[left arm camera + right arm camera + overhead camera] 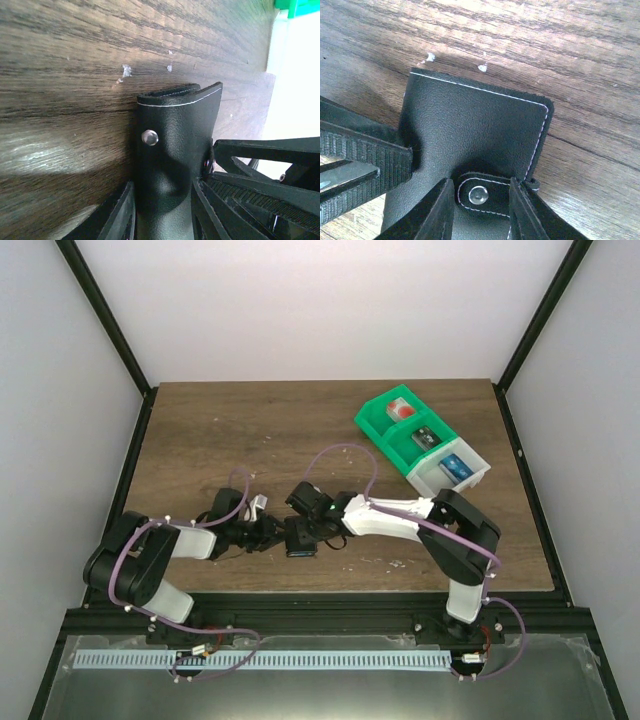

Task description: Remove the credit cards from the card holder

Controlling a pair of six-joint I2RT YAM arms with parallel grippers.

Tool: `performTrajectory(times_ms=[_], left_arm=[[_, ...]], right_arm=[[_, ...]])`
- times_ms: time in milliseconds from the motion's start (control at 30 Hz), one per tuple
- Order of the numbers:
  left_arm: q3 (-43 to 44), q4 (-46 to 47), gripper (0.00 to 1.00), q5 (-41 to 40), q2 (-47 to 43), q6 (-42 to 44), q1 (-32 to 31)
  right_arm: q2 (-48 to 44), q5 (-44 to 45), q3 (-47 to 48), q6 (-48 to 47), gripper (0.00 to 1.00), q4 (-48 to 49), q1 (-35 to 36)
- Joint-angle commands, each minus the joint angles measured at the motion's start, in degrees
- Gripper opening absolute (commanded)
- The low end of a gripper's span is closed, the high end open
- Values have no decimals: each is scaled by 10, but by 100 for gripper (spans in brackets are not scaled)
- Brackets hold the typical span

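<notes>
The card holder (470, 120) is black grained leather with white stitching, held just above the wood near the table's front edge (300, 540). My left gripper (163, 190) is shut on it, one finger pressed to each face, with a metal snap stud (149, 137) on the side facing the camera. My right gripper (480, 187) comes from the opposite side, its fingers closing around the small snap tab (485, 197) at the holder's edge. The left gripper's ribbed pad (370, 162) shows in the right wrist view, pressing the leather. The credit cards are hidden inside.
A green-and-white compartment bin (420, 445) with small items stands at the back right. White crumbs (482, 67) lie on the wood just past the holder. Both arms meet at the table's front centre, cables looping above them.
</notes>
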Motion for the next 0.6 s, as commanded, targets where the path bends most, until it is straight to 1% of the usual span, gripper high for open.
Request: performTrajectory(times_ms=[0,267,400,567], left_arm=[[-11,2,33,3,10,-1,-5],[-9,2,33,3,12,-5,-5],[-10,2,33,3,13,-5,-6],[-13,3,33,4,16,-5,-6]], right_arm=[[17,26,9,9,32,-20,7],[-13,34,-14,16,16,3,7],[-27,22,-28,18,13,24,7],[-30,19,-31,20,7,27,8]])
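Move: Over the card holder, the right fingers already straddle the snap flap on its upper face, the flap only about 1 cm below that hand. The holder's middle lies roughly 1 cm to its left, 1 cm back and 2 cm down. The green tray stands some 24 cm ahead and 22 cm right, the white box about 16 cm ahead and 32 cm right. From the left hand, already gripping the holder's left edge, the flap is about 4 cm right, 1 cm back and 1 cm up. Closing on the snap flap from left and right, the right fingers go from about a third open to nearly shut and pinch the tab around its metal snap, the hand staying otherwise in place and easing up only about half a centimetre near the end. The left hand holds still, keeping its grip on the holder's left edge against the table. ##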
